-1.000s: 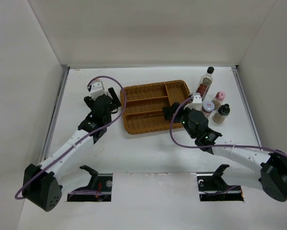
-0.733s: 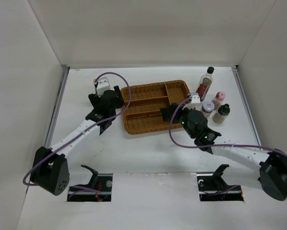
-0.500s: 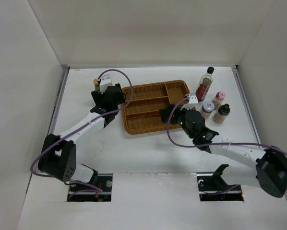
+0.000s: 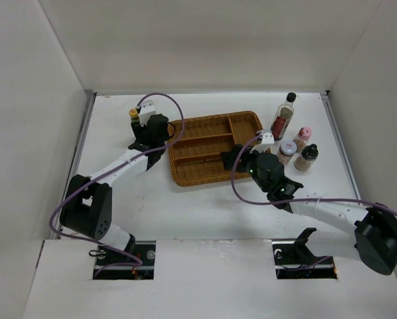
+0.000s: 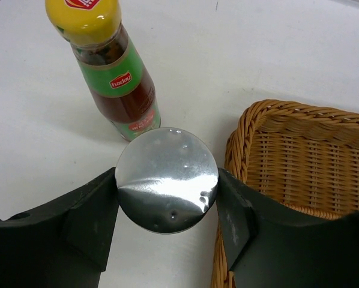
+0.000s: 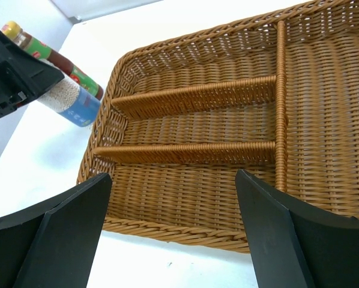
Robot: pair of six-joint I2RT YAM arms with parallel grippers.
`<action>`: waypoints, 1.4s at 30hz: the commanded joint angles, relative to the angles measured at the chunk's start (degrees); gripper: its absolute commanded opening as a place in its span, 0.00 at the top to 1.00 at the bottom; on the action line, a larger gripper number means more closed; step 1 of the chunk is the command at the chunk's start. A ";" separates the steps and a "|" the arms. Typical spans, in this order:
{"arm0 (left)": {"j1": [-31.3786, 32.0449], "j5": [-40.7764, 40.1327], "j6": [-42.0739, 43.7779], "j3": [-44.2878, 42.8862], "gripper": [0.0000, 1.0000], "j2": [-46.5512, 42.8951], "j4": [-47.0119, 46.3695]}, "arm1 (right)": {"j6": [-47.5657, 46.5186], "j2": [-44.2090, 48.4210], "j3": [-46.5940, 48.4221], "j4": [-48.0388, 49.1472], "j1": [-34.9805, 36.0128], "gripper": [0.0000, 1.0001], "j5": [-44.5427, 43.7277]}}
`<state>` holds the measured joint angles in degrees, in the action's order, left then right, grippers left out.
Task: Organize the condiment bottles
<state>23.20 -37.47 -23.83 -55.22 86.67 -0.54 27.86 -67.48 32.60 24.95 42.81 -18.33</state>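
Observation:
In the left wrist view a jar with a shiny lid (image 5: 167, 177) sits between the fingers of my left gripper (image 5: 167, 201), and both pads touch the lid's sides. Just behind it stands the yellow-capped red sauce bottle (image 5: 116, 78). The right wrist view shows that jar (image 6: 68, 102), with white grains and a blue label, beside the tray's left corner. My right gripper (image 6: 173, 204) hangs open over the tray's near edge, holding nothing. To the right of the tray stand a tall black-capped bottle (image 4: 284, 116), a pink-capped bottle (image 4: 302, 138), a dark-capped shaker (image 4: 307, 158) and a white-lidded jar (image 4: 287, 151).
The brown wicker divided tray (image 4: 205, 181) lies mid-table with nothing in its compartments (image 6: 197, 120). Its left rim (image 5: 269, 114) is close to my left gripper's right finger. White walls enclose the table on three sides.
My left arm has moved down to the jar beside the yellow-capped bottle, and its fingers have come in against the lid. The right arm has barely moved.

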 commanded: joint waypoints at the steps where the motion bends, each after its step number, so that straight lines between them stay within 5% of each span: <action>1: 1.53 -3.92 0.98 -2.35 0.58 -9.31 -4.74 | 0.00 1.92 -0.87 3.79 -0.14 0.09 0.22; 8: 7.95 -5.60 5.90 -7.35 0.60 -13.12 -7.99 | 0.18 1.22 -1.31 4.67 -0.93 0.09 -0.66; 27: 9.54 1.61 6.08 -17.64 0.59 8.33 -11.33 | 0.36 1.65 -2.10 5.55 -1.63 0.09 -0.48; 34: 9.36 1.97 5.38 -15.18 0.39 13.52 -11.42 | 0.36 2.18 -2.28 5.28 -1.72 0.09 -0.75; 42: 9.01 0.56 5.29 -15.18 0.14 9.41 -10.89 | 0.36 3.76 -2.72 5.37 -1.81 0.09 -0.48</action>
<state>32.64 -35.81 -18.41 -68.40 101.45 -8.43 27.90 -65.25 30.00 26.68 41.56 -18.39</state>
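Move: The left fingers are already shut around the silver-lidded shaker, standing on the table. Its goal, the left end of the basket's far-left compartment, lies about 11 cm to the right and 5 cm ahead, some 3 cm lower. The yellow-capped sauce bottle stands about 4 cm ahead and 6 cm left, and the basket's middle is some 21 cm right and 1 cm back. From the right hand that spot is roughly 18 cm left, 11 cm ahead and 8 cm down. Still gripping the shaker, the left hand hoists it about 14 cm, swings it right, away from the sauce bottle and over the basket's left rim, then lowers it into the far-left compartment while easing a few centimetres forward and turning a little clockwise. There the fingers open and let go. ##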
